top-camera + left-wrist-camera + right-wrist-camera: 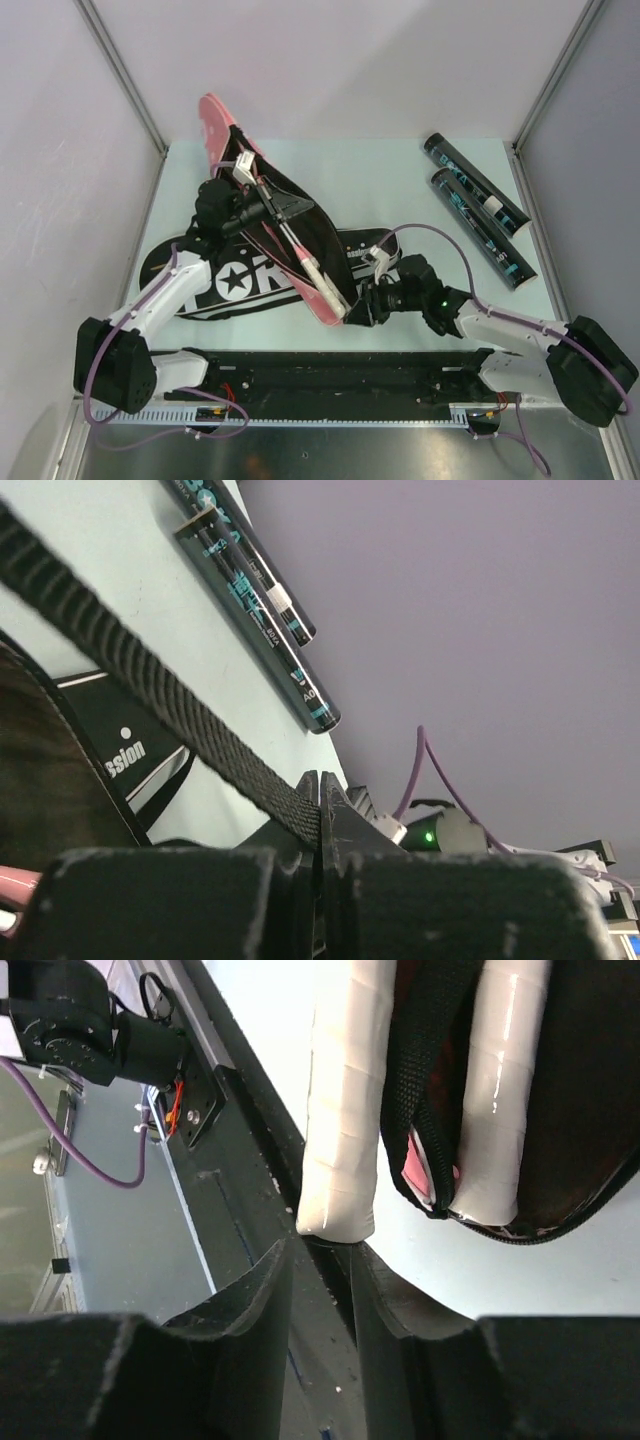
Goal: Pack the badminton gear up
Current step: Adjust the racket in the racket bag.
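A black racket bag (230, 280) with white print lies across the table, under a pink bag with a black lining, whose opening is lifted. My left gripper (268, 205) is shut on the pink bag's black woven strap (180, 710). Two rackets with pale taped handles (310, 268) lie in the opening, and the pink bag's end (215, 125) sticks out past the black bag's far side. One handle (340, 1110) lies outside the zipper edge, the other (500, 1090) inside it. My right gripper (320, 1245) stands open just short of the outer handle's butt, with nothing between its fingers. Two dark tubes (478, 210) with teal print lie at the back right.
The black rail (340, 365) of the arm bases runs along the near edge, close under the right gripper. Grey walls and metal posts enclose the table on three sides. The tubes (265, 610) lie side by side near the right wall.
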Controlling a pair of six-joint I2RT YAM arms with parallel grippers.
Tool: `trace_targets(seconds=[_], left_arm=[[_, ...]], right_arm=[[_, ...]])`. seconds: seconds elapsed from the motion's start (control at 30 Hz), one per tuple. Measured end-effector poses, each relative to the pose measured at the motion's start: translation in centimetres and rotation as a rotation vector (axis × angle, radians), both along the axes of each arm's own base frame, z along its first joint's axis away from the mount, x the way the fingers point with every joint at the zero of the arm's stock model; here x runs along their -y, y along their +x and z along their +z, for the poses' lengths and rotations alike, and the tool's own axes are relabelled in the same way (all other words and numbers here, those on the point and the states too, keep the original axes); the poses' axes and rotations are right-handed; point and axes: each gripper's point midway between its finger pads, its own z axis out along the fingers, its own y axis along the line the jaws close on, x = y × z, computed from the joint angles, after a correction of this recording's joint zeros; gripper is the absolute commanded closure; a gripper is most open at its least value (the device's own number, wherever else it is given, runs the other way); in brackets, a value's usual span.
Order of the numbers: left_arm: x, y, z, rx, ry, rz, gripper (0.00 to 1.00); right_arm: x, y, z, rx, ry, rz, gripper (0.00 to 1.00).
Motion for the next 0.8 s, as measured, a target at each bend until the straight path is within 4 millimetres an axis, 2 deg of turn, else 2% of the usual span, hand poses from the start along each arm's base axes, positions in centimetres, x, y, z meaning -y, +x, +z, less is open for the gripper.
trace_targets(seconds=[0.1,0.27,0.3,0.33,0.37,0.53,0.63,0.8], left_arm=[[0.7,0.1,-0.8,-0.013,0.007,-0.012,0.96],[2.9,-0.8,-2.8,-0.051,0.023,-0.076,1.00],[3.1,-0.8,-3.0,-0.055,0.025,-0.078,0.99],[3.1,-0.7,-3.3,-0.061,0.027,-0.079,1.00],[3.1,-0.6,-3.4,-0.063,0.029,-0.079,1.00],[3.5,-0.6,-3.6,-0.061,0.024,-0.103,1.00],[3.6,-0.5,-4.2,-0.072,0.026,-0.117,1.00],[3.7,-0.2,-4.8,-0.089,0.028,-0.129,1.00]], right_arm=[[-1.2,-0.8,-0.3,0.010,-0.001,-0.005,0.62],[-2.1,0.5,-1.5,0.001,0.003,-0.080,0.36],[-2.2,0.5,-1.6,-0.009,0.002,-0.081,0.29],[-2.1,0.4,-1.7,-0.012,0.000,-0.077,0.18],[-2.1,0.4,-1.7,-0.011,-0.001,-0.076,0.15],[-0.3,0.9,-0.9,0.043,-0.021,-0.080,0.10],[1.1,2.3,-0.5,0.069,-0.029,-0.127,0.11],[3.2,5.8,-0.3,0.074,-0.058,-0.210,0.15]])
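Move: The end of the racket handle sticks out of the open racket bag about 2 cm to the left of the right hand, straight ahead 0 and level in height. The second handle's end is some 4 cm farther forward of it and slightly lower. The bag's pink lower end lies about 6 cm left, 3 cm ahead and 5 cm below the right hand. From the left hand, which already grips the bag's strap, that first handle end is roughly 14 cm back, 8 cm right and 17 cm lower. Left and slightly down, about 2 cm, the right hand first edges in at the racket handle's end. Its fingers then spread from a third open to nearly full width as it swings back right and forward, some 5 cm each way, turning a little clockwise, with the handle end between the fingertips. Meanwhile the left hand, still pinching the strap, sinks about 5 cm and shifts right. ##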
